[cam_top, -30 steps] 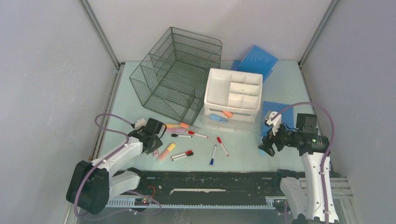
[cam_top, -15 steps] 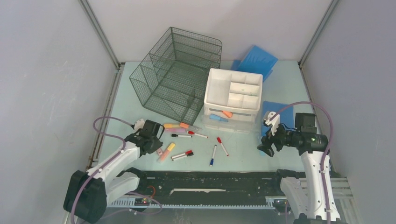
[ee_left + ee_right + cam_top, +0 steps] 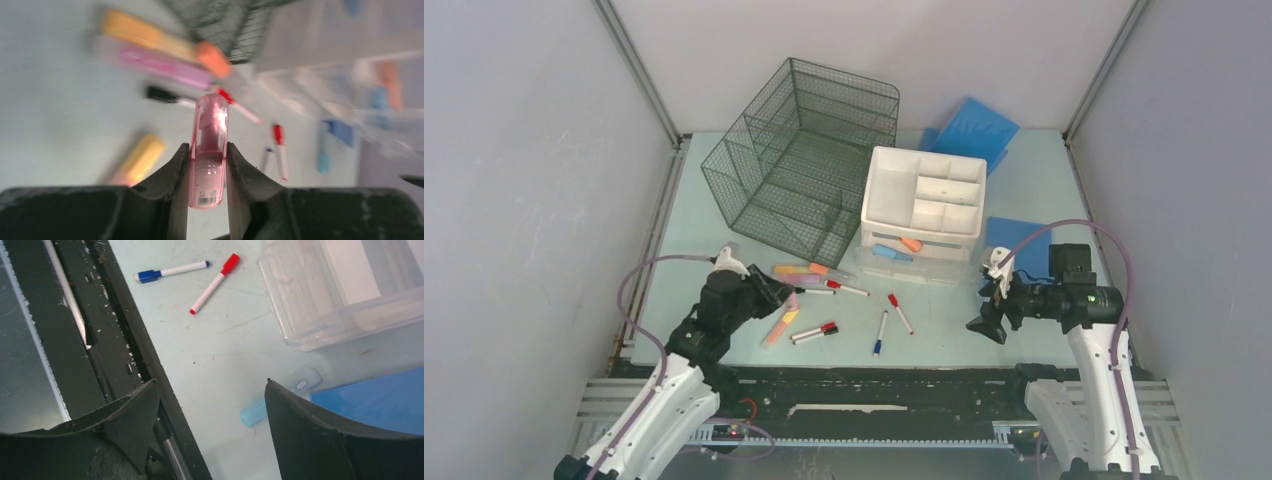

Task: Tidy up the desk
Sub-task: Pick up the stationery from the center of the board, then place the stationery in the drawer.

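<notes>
The desk (image 3: 684, 230) is a pale mint-green top scattered with pens. My left gripper (image 3: 776, 293) hovers over its near left part, shut on a translucent pink highlighter (image 3: 212, 115) that sticks out forward between the jaws. The left wrist view shows my left gripper (image 3: 208, 146) raised above the blurred desk (image 3: 60, 100). My right gripper (image 3: 986, 312) hangs open near the front right edge. In the right wrist view nothing sits between the fingers of my right gripper (image 3: 211, 383). A light blue highlighter (image 3: 280, 399) lies on the desk beside its right finger.
A dark wire-mesh organizer (image 3: 804, 160) stands at the back, a white drawer unit (image 3: 924, 205) beside it. Blue sheets (image 3: 972, 128) lie behind and right of the drawers. Loose on the desk are a yellow highlighter (image 3: 779, 326), a red marker (image 3: 900, 313) and a blue marker (image 3: 880, 333). A black rail (image 3: 874, 385) borders the front.
My left gripper closed on the pink highlighter, lifted it off the desk and moved it right. The right gripper drifted slightly left, still open.
</notes>
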`<state>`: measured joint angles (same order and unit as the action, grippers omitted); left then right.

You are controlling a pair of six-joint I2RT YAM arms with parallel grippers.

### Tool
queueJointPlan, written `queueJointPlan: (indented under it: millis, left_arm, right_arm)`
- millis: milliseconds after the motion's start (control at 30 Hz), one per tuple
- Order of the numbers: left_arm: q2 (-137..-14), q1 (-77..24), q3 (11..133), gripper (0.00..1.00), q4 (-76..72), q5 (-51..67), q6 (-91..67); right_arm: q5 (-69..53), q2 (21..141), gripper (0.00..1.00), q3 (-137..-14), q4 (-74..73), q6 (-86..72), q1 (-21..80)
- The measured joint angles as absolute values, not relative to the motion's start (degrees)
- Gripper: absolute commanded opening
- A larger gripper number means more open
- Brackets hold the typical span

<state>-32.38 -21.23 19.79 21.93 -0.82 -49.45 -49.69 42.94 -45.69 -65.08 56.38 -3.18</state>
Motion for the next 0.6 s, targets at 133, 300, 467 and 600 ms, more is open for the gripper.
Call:
queueJointPlan:
  millis: [133, 300, 467, 600]
  left_arm:
    - [-26.57, -22.52, 16.08, 0.0, 9.78, 9.32, -49.56]
    - [-23.64, -29.76, 15.75, 0.0, -5.1, 12.82, -50.02]
    - [-28.53, -40.88, 17.93, 0.0, -17.23, 9.41, -49.69]
    - [-35.2, -49.71, 21.58, 0.0, -24.43, 2.39, -47.99]
  right_arm:
    - [-51.99, 42.63, 0.85, -45.84, -68.01, 59.13, -2.98]
    - [-54.74, 42.63, 0.85, -48.38, -71.85, 61.73, -1.76]
    - [-58.04, 42.87, 0.84, -51.55, -73.1, 61.69, 2.63]
    - [-60.64, 44.86, 0.84, -54.52, -73.08, 58.46, 8.12]
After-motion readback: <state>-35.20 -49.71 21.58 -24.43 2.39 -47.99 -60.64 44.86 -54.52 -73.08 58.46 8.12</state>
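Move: My left hand already holds the pink highlighter about 10 cm above the table; the open drawer lies some 30 cm to its right, 10 cm ahead and 4 cm lower. On the table below, the purple highlighter is 9 cm ahead and 3 right, the black marker 6 ahead and 6 right, the yellow-capped highlighter 3 back and 1 left. From my empty right hand the drawer is about 18 cm ahead, 14 left and 10 below; the loose red marker is 10 ahead, 16 left and 16 below. Keeping the pink highlighter pinched, I lift my left hand steeply, about 19 cm, while swinging it some 14 cm right towards the drawer's side, drawing back slightly, and I turn the fingers up and clockwise until they point right and just above level. My open right hand swings about 5 cm left, rising and drawing back about as much, turning counter-clockwise. ##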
